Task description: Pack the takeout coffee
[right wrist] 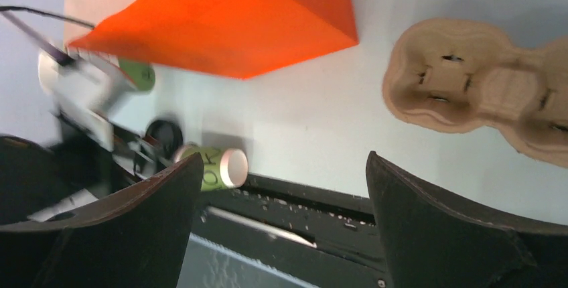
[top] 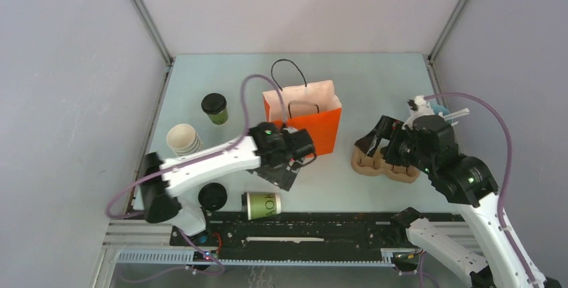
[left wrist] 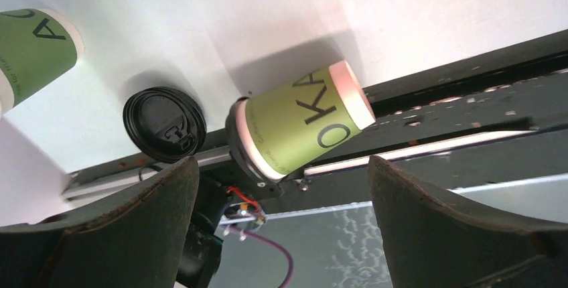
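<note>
One takeout coffee (top: 214, 108), green with a black lid, stands upright left of the orange bag (top: 303, 119). A second lidded coffee (top: 261, 205) lies on its side at the table's near edge, and in the left wrist view this cup (left wrist: 301, 127) is just beyond my fingers. My left gripper (top: 287, 175) hovers above and slightly right of it. The left gripper (left wrist: 282, 164) is open and holds nothing. My right gripper (top: 382, 142) hangs over the cardboard cup carrier (top: 387, 166), and the right gripper (right wrist: 285, 161) is open and empty.
A lidless nested stack of cups (top: 184, 139) sits near the left wall. A loose black lid (top: 212, 196) lies left of the fallen cup. The black base rail (top: 301, 224) runs along the near edge. The bag's handles (top: 289, 74) stand up.
</note>
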{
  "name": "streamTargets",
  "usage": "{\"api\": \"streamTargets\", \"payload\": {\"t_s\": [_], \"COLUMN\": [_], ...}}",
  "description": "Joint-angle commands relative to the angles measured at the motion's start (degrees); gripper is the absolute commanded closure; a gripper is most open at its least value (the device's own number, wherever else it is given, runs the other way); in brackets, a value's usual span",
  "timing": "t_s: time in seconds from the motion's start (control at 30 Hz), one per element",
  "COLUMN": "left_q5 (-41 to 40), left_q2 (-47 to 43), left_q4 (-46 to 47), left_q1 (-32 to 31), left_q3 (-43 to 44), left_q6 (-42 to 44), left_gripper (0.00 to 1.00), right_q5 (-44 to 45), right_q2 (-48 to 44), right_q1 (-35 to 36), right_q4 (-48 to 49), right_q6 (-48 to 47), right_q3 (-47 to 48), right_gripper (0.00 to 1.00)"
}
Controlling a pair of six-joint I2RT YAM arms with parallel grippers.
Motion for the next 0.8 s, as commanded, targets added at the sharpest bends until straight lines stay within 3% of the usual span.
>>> {"api": "streamTargets", "payload": {"t_s": [0.0, 0.07, 0.13, 0.23, 0.37, 0.57, 0.77], "left_q5": [-0.06, 2.42, 3.43, 5.87, 12.42, 9.64, 5.54], "left_q2": [-14.09, -21.7, -29.99, -41.37, -50.0, -51.64, -53.93], "left_q4": [2.81, 5.71, 7.63, 9.84, 12.87, 10.27, 6.74], "left_q1": [2.93, 5.3, 8.64, 17.13, 29.07, 32.33, 32.42], "left_q3": [-0.04, -3.03, -6.86, -12.3, -16.96, -15.93, -14.19], "left_q6": [-3.84, -5.6, -8.49, -9.95, -9.13, -10.3, -11.08], "left_gripper": [0.0, 0.0, 0.0, 0.0, 0.0, 0.0, 0.0], "right_q5": [-6.34, -2.91, -5.22, -12.09, -13.59, -16.97, -11.71], "right_q2": [3.7, 4.35, 4.64, 7.66, 17.95, 39.72, 51.39], "right_q1": [7.0, 14.12, 20.24, 32.0, 47.19, 50.2, 53.05], "right_q4": [7.03, 7.95, 10.94, 15.58, 23.18, 32.05, 38.09], "right_q6": [-10.66, -13.89, -19.84, -28.66, -41.13, -38.84, -34.24], "right_q3": [-0.96, -0.87, -1.78, -3.83, -5.44, 2.73, 4.51], "right_gripper": [0.0, 0.0, 0.0, 0.0, 0.0, 0.0, 0.01]}}
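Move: The lidded coffee cup lies on its side at the table's near edge, about 10 cm back from the right hand, 30 cm to its left and 21 cm below. The black lids lie some 14 cm left of the cup and 3 cm farther out; the orange bag stands about 12 cm right of the cup and 19 cm beyond. From the left hand, the cup is 5 cm back, 3 cm left and 9 cm below. The open left hand clears the way from above the lying cup, rising about 10 cm and then swinging some 12 cm to the left while its fingers tilt out to point towards the right. Meanwhile the open right hand sweeps left about 28 cm across the near side of the bag, drawing back as it goes and then sinking steeply, and turns some 85 degrees counter-clockwise to come in low over the cup, with its fingers still wide and not yet around it. ##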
